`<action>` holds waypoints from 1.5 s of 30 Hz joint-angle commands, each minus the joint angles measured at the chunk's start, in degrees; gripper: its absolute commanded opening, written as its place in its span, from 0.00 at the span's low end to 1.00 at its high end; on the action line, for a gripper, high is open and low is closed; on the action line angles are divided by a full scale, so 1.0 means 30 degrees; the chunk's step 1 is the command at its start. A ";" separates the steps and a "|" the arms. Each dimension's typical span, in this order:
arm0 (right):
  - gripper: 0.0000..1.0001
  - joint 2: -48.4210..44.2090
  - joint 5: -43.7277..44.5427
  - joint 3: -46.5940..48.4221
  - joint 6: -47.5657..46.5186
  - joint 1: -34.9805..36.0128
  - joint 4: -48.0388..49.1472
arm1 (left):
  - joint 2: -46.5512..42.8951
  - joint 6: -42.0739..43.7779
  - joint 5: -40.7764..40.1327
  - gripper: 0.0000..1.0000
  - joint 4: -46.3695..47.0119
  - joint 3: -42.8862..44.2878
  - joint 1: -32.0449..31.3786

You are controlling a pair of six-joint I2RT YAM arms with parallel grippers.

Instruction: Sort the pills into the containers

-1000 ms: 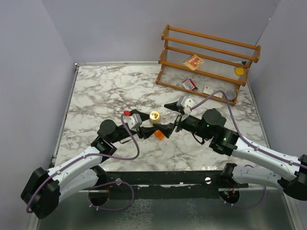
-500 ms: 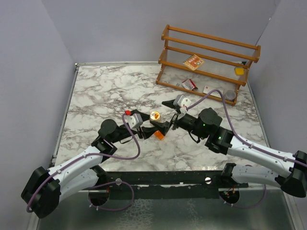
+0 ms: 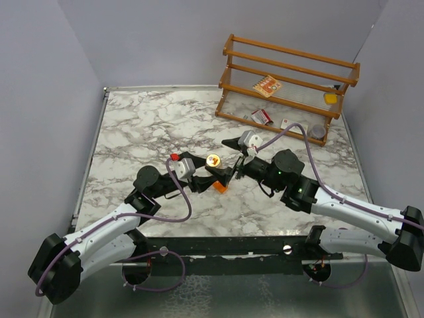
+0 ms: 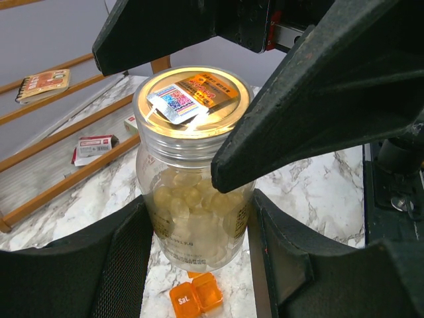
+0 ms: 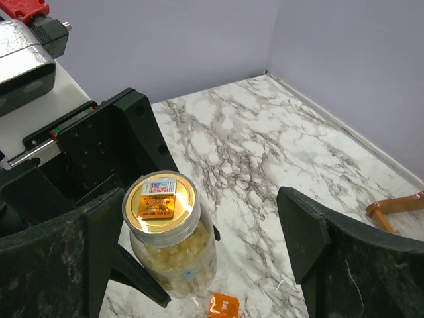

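Note:
A clear jar (image 4: 192, 199) full of tan-yellow pills, capped by a gold lid (image 4: 192, 99), stands upright between the pads of my left gripper (image 4: 199, 228), which is shut on its body. The jar (image 3: 214, 159) sits mid-table in the top view. A tiny orange box (image 4: 195, 298) marked "Sat" lies on the marble just below and in front of it, also seen as the orange box (image 3: 220, 187) (image 5: 224, 306). My right gripper (image 5: 202, 225) is open wide, one finger on each side of the jar (image 5: 169, 248) without touching it. In the top view the right gripper (image 3: 232, 159) meets the left gripper (image 3: 222, 173).
A wooden rack (image 3: 291, 79) stands at the back right with a red-and-white packet (image 3: 267, 86) on its shelf and a yellow object (image 3: 330, 98). More packets (image 3: 262, 117) and a grey round tin (image 3: 318, 131) lie at its foot. Walls close in on both sides.
My right arm has moved slightly left, keeping its open fingers around the jar. The left gripper and the jar have barely shifted.

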 commanded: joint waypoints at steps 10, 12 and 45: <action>0.87 -0.0061 0.0867 -0.0243 0.0248 0.0128 0.1358 | -0.0449 0.0043 0.0338 0.00 0.0457 -0.0053 -0.0103; 0.81 -0.0004 0.0681 -0.0247 0.0285 0.0115 0.1344 | -0.0394 0.0081 0.0299 0.00 0.0448 -0.0046 -0.0088; 0.01 -0.1616 -0.3999 -0.0153 -0.1291 0.0095 -0.1364 | 0.1640 -0.1840 0.8175 0.00 0.0420 0.1607 -0.0103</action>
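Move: The left gripper already holds the pill jar upright by its lower body, its middle about 1 cm above that hand point. For the wide-open right gripper around the lid, the jar's middle is roughly 2 cm back, 1 cm left and 4 cm below. The orange pill box lies on the table some 20 cm below the left hand, about 3 cm to its right and 1 cm back. Close the right gripper from wide open to under half, pinching the jar's lid while the left gripper holds the body still. Then draw both hands back about 3 cm together, the left also drifting 1.5 cm right, and twist them against each other: right counter-clockwise nearly 10 degrees, left clockwise about 15. ##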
